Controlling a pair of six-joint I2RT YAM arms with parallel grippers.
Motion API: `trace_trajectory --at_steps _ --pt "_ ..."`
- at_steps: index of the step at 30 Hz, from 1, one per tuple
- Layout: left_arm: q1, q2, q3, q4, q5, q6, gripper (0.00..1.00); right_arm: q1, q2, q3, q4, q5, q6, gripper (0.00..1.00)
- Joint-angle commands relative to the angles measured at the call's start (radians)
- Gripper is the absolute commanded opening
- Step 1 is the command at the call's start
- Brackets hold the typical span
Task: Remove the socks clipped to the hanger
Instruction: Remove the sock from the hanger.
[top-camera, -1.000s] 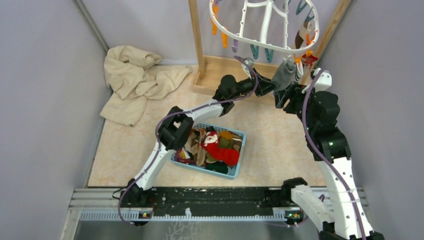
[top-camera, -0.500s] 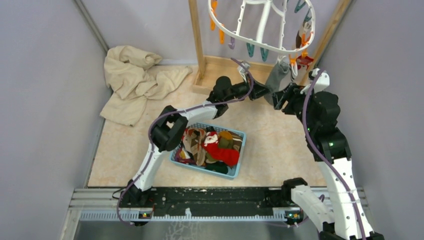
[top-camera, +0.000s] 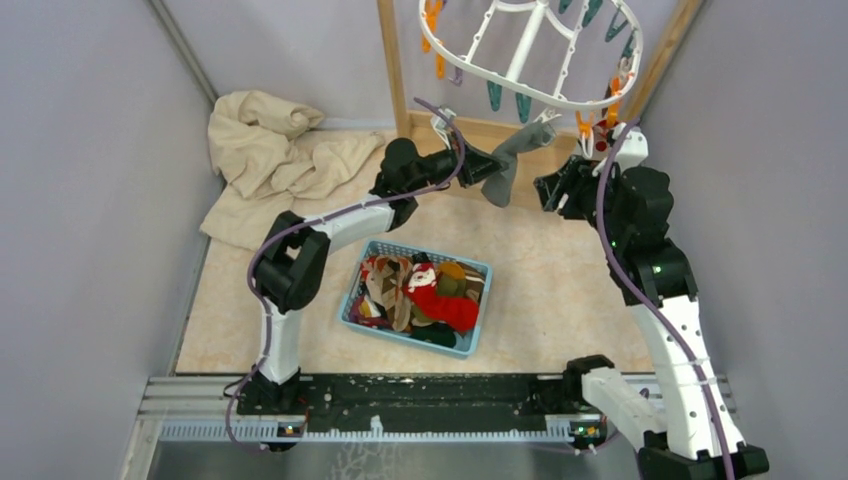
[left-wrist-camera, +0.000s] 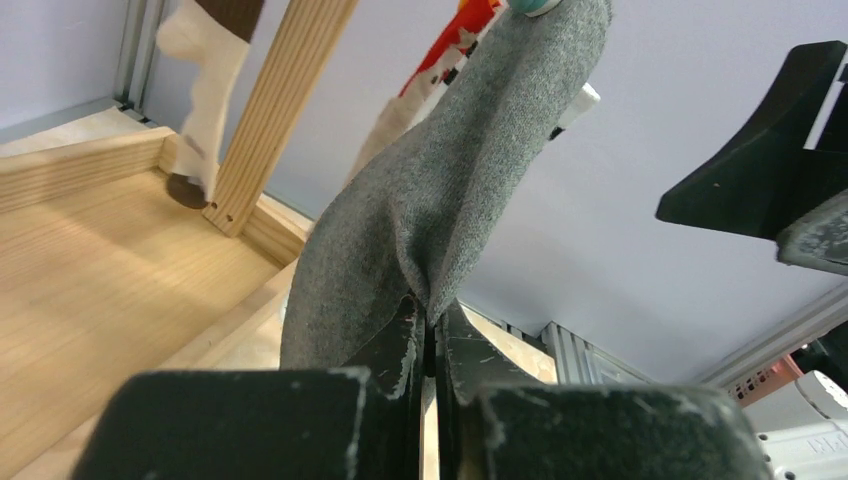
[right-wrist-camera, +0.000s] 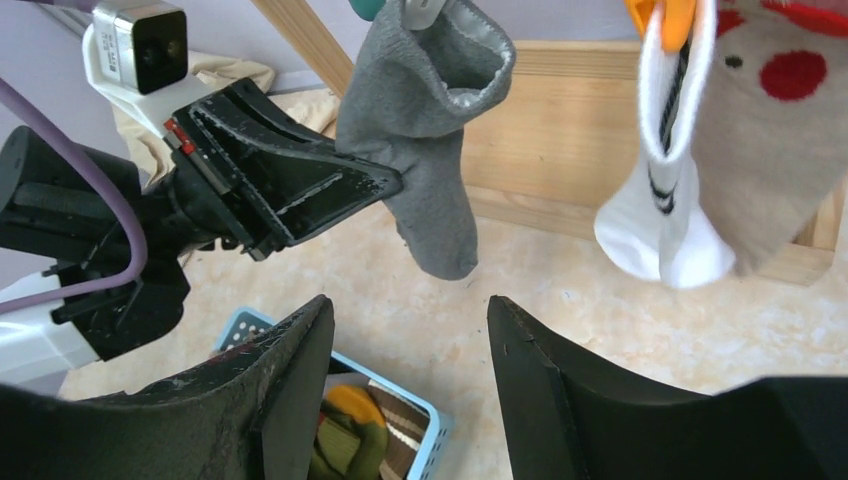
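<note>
The white oval hanger (top-camera: 530, 55) hangs at the top of the overhead view. A grey sock (top-camera: 520, 145) dangles from a white clip (left-wrist-camera: 530, 5) and is drawn taut toward the left. My left gripper (left-wrist-camera: 432, 310) is shut on the grey sock (left-wrist-camera: 450, 180), pinching a fold of its middle. In the right wrist view the same gripper (right-wrist-camera: 390, 183) bites the sock (right-wrist-camera: 430, 130) from the left. My right gripper (right-wrist-camera: 410, 330) stands open and holds nothing, to the right of the sock. A white-and-beige sock with red dots (right-wrist-camera: 700, 150) hangs from an orange clip beside it.
A blue basket (top-camera: 480, 275) full of mixed socks sits on the floor between the arms. A beige cloth (top-camera: 270, 160) lies crumpled at the back left. The wooden rack frame (top-camera: 395, 80) stands behind the hanger. A brown-and-cream sock (left-wrist-camera: 205, 60) hangs by the wooden post.
My left gripper shut on the grey sock and pulled it leftward, stretching it from its clip; the left arm swung left. The hanger swayed. The right gripper stayed open, shifting slightly.
</note>
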Motion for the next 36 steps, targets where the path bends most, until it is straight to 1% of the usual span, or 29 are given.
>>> trace_trajectory --at_steps 1,4,6,8,9,15,20,23,26,36 --pt "0.018 -0.059 -0.035 -0.011 0.053 -0.025 0.00 -0.023 0.026 0.028 0.113 -0.061 -0.024 0.59" --pt "0.027 -0.070 -0.047 -0.005 0.082 -0.048 0.00 -0.067 0.045 -0.022 0.223 -0.145 -0.018 0.60" --pt "0.033 -0.080 -0.065 0.008 0.102 -0.071 0.00 -0.135 0.059 -0.082 0.340 -0.239 0.026 0.60" --pt "0.044 -0.094 -0.087 0.021 0.121 -0.093 0.00 -0.218 0.080 -0.163 0.495 -0.350 0.102 0.60" --pt "0.050 -0.104 -0.102 0.029 0.129 -0.105 0.00 -0.238 0.095 -0.196 0.553 -0.372 0.124 0.60" --pt "0.078 -0.141 -0.153 0.052 0.189 -0.164 0.01 -0.255 0.178 -0.316 0.923 -0.521 0.213 0.59" --pt "0.091 -0.121 -0.125 0.063 0.250 -0.214 0.02 -0.255 0.248 -0.338 1.219 -0.687 0.311 0.57" --pt "0.096 -0.095 -0.101 0.088 0.281 -0.259 0.03 -0.255 0.292 -0.328 1.330 -0.721 0.368 0.57" --pt "0.100 -0.083 -0.096 0.126 0.302 -0.305 0.03 -0.255 0.338 -0.314 1.400 -0.719 0.395 0.57" --pt "0.109 -0.067 -0.073 0.189 0.362 -0.399 0.05 -0.255 0.536 -0.276 1.757 -0.689 0.533 0.57"
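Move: The clip pinning the top of the gray sock to the hanger sits about 12 cm ahead of the open right gripper, 3 cm left and 4 cm above its fingertips. From the left gripper, already pinching that sock lower down, the clip is some 5 cm ahead, 6 cm right and 10 cm up. The white sock hangs about 9 cm ahead and 6 cm right of the right gripper, with the reindeer sock roughly 12 cm ahead and 10 cm right of it. Bring the open right gripper forward about 10 cm and a little left to the gray sock's clipped mouth, dipping some 5 cm and coming back up while the wrist turns counter-clockwise, tips its fingers up and rolls. Keep the left gripper shut on the sock, drawing it left and back about 6 cm. ##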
